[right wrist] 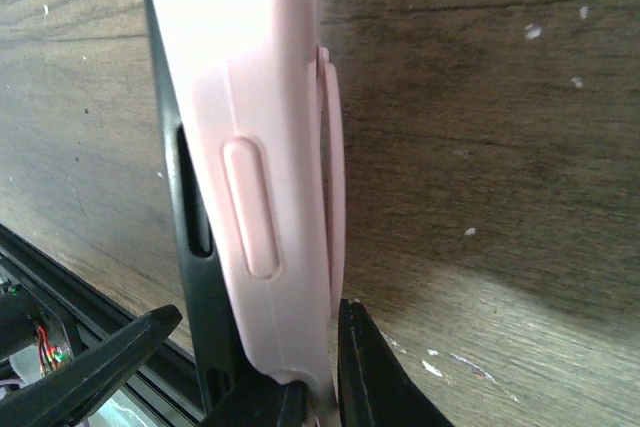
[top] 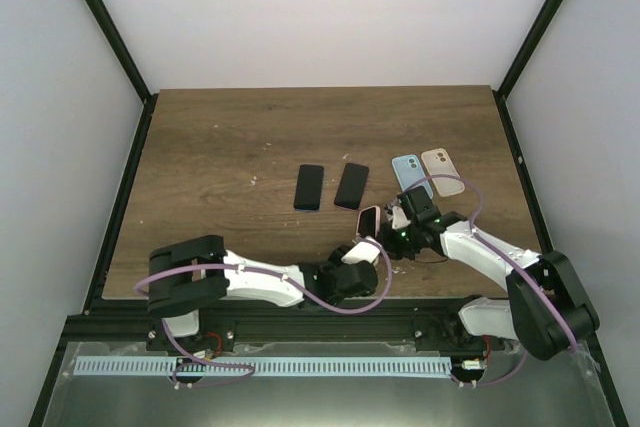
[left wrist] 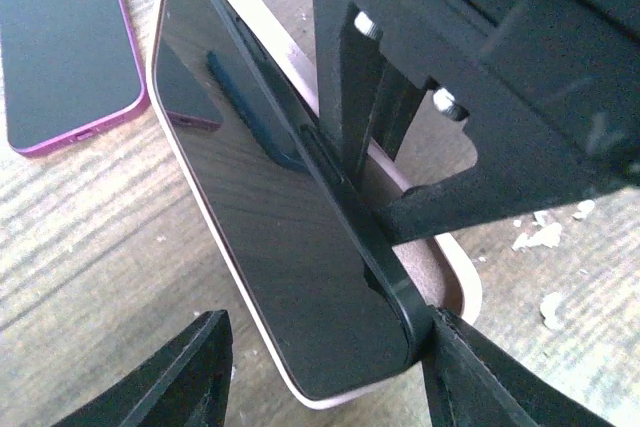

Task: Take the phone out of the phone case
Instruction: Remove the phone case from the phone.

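A black phone (top: 367, 220) in a pink case (top: 375, 211) is held tilted near the table's front, between both grippers. In the left wrist view the phone (left wrist: 270, 207) has its right edge lifted out of the case (left wrist: 458, 282). My left gripper (left wrist: 325, 352) is open around the phone's lower end. Its right finger (left wrist: 500, 377) touches the phone's corner and its left finger (left wrist: 165, 382) is apart. My right gripper (right wrist: 290, 347) is shut on the case's (right wrist: 260, 147) lower edge, with the phone's black edge (right wrist: 195, 277) beside it.
Two dark phones (top: 309, 187) (top: 351, 185) lie flat behind the grippers; one with a purple rim shows in the left wrist view (left wrist: 65, 42). A blue case (top: 407, 172) and a beige case (top: 441, 169) lie at the right. The table's front rail (right wrist: 60, 287) is close.
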Controlling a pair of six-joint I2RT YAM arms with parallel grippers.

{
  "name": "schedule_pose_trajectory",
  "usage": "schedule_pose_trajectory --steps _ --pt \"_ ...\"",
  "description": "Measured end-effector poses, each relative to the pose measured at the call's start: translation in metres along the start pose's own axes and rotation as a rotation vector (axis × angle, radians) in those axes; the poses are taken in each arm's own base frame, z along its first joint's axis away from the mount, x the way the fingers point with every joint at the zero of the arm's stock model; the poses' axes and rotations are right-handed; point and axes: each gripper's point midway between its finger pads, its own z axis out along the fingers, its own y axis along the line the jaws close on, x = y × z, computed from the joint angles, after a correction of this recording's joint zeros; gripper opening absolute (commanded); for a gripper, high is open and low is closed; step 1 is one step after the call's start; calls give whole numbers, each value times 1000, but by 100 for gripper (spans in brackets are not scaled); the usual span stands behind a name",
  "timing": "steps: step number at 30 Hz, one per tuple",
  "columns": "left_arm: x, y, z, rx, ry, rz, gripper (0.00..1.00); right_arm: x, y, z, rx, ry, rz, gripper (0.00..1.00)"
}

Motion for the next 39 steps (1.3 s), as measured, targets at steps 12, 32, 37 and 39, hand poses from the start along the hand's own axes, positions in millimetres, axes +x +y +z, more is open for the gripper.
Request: schedule_pose_trajectory --steps 12,32,37,39 --pt "-8 0 13 -128 -18 140 21 -4 1 0 -20 -13 39 1" --pt "-23 7 -11 -149 -26 87 0 -7 15 -14 7 -33 9 1" --pt "-31 12 -23 -138 -34 40 0 -7 20 -21 5 -49 -38 1" --pt "-37 20 -35 -146 -49 19 0 -14 4 -23 87 -91 -33 1"
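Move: Half-open around the near end of the phone, the left hand has the phone's middle about 5 cm ahead at roughly its own height; the right hand, pinching the pink case, has that middle some 4 cm ahead and 3 cm left. Two bare phones lie about 4 cm below the left hand: the purple-rimmed one some 15 cm ahead and 5 cm left, the blue-rimmed one 15 cm ahead and 14 cm left. The blue case lies 17 cm ahead of the right hand, 6 cm right and 4 cm lower. Easing about 1 cm forward and slightly right over the phone's end, the left fingers shut on its front and back, then lift some 5 cm, edging left late on and drawing the phone out of the pink case. The right hand keeps its pinch on the case, rises with the pull by nearly 3 cm, then springs back a little down and right. ##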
